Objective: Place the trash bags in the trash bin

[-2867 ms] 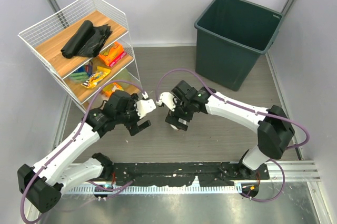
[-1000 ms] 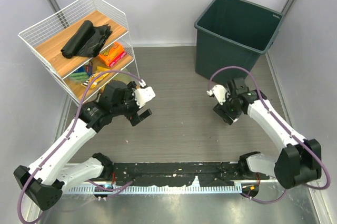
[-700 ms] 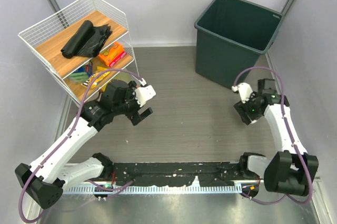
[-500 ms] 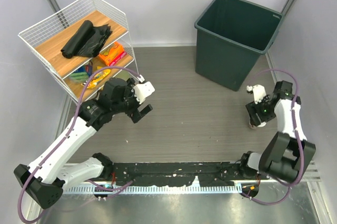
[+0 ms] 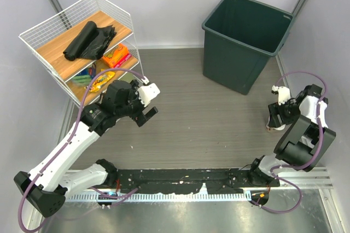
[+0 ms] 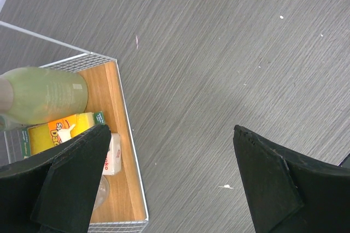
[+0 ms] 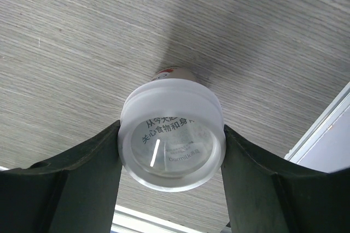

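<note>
The black glossy trash bags (image 5: 87,40) lie crumpled on the top wooden shelf of the white wire rack (image 5: 44,28) at the far left. The dark green trash bin (image 5: 246,36) stands at the back right and looks empty. My left gripper (image 5: 145,111) is open and empty over the floor, just right of the rack's lower shelves; its jaws stand wide apart in the left wrist view (image 6: 169,184). My right gripper (image 5: 275,121) is at the far right, shut on a small cup with a translucent lid (image 7: 172,134), held upright at floor level.
The rack's lower shelves hold colourful snack packets (image 5: 116,56), and its bottom shelf holds a green bottle (image 6: 44,95) and a yellow packet (image 6: 60,133). A grey wall runs close to my right gripper. A metal rail (image 5: 306,175) runs along the near edge.
My right arm has swung from the middle of the floor to the far right with the lidded cup in its jaws. My left arm has barely shifted, staying by the rack.
</note>
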Controlling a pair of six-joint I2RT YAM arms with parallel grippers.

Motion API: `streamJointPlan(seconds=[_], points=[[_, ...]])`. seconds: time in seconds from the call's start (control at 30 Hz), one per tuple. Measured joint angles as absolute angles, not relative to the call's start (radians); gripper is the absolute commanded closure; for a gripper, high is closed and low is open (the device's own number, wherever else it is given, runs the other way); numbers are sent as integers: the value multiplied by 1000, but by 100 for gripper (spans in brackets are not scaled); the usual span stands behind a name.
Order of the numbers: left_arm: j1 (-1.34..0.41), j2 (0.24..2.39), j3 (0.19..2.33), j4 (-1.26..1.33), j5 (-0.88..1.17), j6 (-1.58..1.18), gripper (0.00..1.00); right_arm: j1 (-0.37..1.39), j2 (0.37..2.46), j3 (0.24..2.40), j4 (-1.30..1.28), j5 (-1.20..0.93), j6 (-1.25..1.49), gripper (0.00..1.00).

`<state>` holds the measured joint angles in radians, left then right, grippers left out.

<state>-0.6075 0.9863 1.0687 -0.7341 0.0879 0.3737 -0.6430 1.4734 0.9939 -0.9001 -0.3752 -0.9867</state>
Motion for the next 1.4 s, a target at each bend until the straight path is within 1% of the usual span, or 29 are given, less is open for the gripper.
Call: streamJointPlan(seconds=[0.27,0.43,0.47,0.57,0.83,1.4], points=[[-606,986,1083,-744,60,365,0,-643,1477,996,-894,-374,-989,31],[-606,986,1148,-765,47,347,0,-644,1477,1002,-896,-372,-989,23],[-606,986,1162,-766,44,346,0,-644,1477,1006,-897,-372,-989,19],[-606,986,1184,-768,36,344,0,-644,1470,1013,-899,-373,-989,14],[-606,989,1192,-784,33,344,0,-644,1425,1014,-916,-374,-989,11],[-606,988,1193,-805,33,345,0,-644,1314,1010,-971,-385,-1013,10]])
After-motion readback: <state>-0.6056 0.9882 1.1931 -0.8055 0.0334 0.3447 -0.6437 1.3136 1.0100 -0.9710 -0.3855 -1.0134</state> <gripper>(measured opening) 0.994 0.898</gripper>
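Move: The left hand, empty and open, has the trash bags on the rack's top board about 23 cm ahead, 20 cm to its left and 14 cm above. One board down, slightly below this hand, lie the orange pack, some 24 cm ahead and 12 cm left, and the yellow pack, 15 cm ahead and 20 cm left. The right fingers already hold the white jar straight beneath, its middle about 4 cm down; the bin's middle is roughly 30 cm ahead of the right hand, 15 cm left and 10 cm higher. After a brief hold, the right hand lets go of the white jar, its two fingers spreading from the sides of the lid, then rises about 4 cm straight off it, the fingertips tipping forward a little. Meanwhile the wide-open left hand lifts some 4 cm beside the rack, towards the height of the trash bags, turning barely counter-clockwise, and then stays nearly in place with its fingers empty. ##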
